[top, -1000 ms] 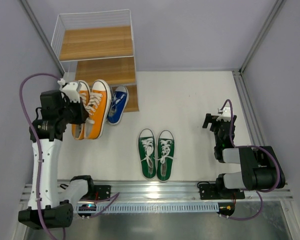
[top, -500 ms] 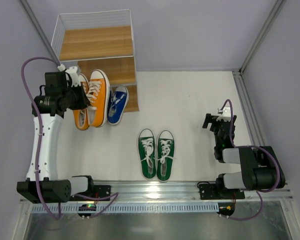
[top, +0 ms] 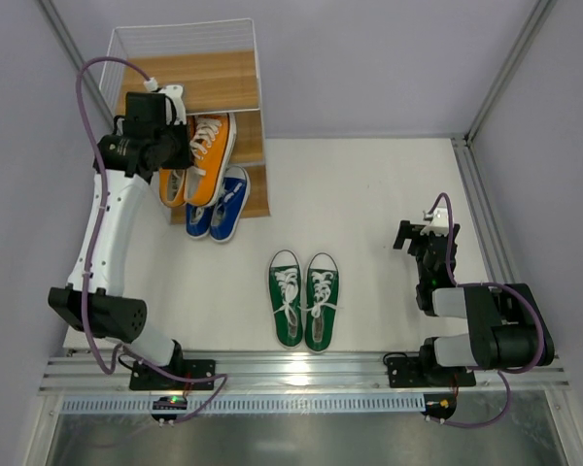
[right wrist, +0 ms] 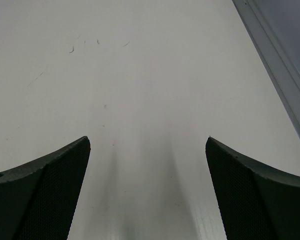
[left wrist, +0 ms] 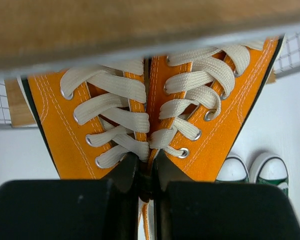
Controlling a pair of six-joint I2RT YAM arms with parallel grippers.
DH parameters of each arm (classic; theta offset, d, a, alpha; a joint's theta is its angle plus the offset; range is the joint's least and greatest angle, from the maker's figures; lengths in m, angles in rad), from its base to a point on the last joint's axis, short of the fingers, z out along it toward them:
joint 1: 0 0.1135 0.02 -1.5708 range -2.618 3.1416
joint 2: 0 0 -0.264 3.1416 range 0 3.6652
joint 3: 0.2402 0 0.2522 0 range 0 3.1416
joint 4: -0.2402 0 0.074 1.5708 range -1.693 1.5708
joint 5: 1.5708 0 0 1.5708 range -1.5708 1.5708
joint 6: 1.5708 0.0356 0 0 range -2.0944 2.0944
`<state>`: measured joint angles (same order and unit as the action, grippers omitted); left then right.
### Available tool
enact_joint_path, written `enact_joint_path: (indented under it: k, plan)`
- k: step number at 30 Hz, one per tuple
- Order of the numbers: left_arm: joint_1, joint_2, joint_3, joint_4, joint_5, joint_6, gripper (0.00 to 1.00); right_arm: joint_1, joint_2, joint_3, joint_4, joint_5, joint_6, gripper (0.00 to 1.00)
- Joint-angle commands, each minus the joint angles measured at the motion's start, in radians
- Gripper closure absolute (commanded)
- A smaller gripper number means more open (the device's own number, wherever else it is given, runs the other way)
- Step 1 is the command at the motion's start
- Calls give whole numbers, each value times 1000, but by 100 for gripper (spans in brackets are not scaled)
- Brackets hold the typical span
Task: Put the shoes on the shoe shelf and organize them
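Observation:
My left gripper [top: 178, 146] [left wrist: 146, 167] is shut on the inner edges of the orange shoes [top: 207, 153] [left wrist: 92, 125], pinching the pair together at the bottom of the laces. The pair hangs, toes away from me, over the middle board of the shoe shelf [top: 185, 83], whose wooden edge [left wrist: 140, 25] crosses just above the toes in the left wrist view. The blue shoes [top: 219, 206] lie on the lowest board. The green shoes [top: 304, 296] [left wrist: 274, 181] stand side by side on the table. My right gripper [top: 423, 233] [right wrist: 147, 145] rests open over bare table.
The shelf stands in the far left corner, against the left wall [top: 29, 116]. A metal rail [top: 496, 223] runs along the table's right edge, close to the right arm. The arm bases sit on the rail [top: 301, 369] at the near edge.
The left arm has carried the orange pair up and away from the table in front of the shelf to over the middle board. Both blue shoes now show. The right arm has not moved.

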<state>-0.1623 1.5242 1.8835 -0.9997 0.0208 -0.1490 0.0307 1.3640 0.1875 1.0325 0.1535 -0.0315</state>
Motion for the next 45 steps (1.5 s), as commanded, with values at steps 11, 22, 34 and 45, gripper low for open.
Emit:
enact_joint_path:
  k: [11,22,34,45]
  plan:
    - [-22,145,207,228,-162,16,100,-3,1,20,80,-8,2,3]
    - [-31,123,201,331,-251,34,100,-3,3,20,81,-6,4,3]
    - [-31,18,-24,500,-228,6,64,-3,1,20,80,-6,2,3]
    - [-31,-104,-21,443,-204,-3,22,-3,1,20,80,-8,2,3]
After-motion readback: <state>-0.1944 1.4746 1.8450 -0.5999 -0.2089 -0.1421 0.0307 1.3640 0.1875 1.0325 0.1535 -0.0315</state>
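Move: The orange pair is still pinched in the left fingers, bound for the middle shelf board; that board's middle lies about 14 cm straight ahead of the left gripper and some 10 cm below. The top board's middle is also about 14 cm straight ahead, but some 7 cm above. The blue pair sits about 9 cm straight ahead and 26 cm below. From the idle right gripper, the middle board is about 17 cm forward, 53 cm left and 15 cm up. Bring the left gripper forward about 7 cm between the two upper boards, dipping about 3 cm at first and coming back up, to slide the pinched orange shoes in over the middle board while turning slightly counter-clockwise. Then open the fingers wide, release the shoes, and rise some 9 cm while easing back a little and tipping the fingers up about 20 degrees. ##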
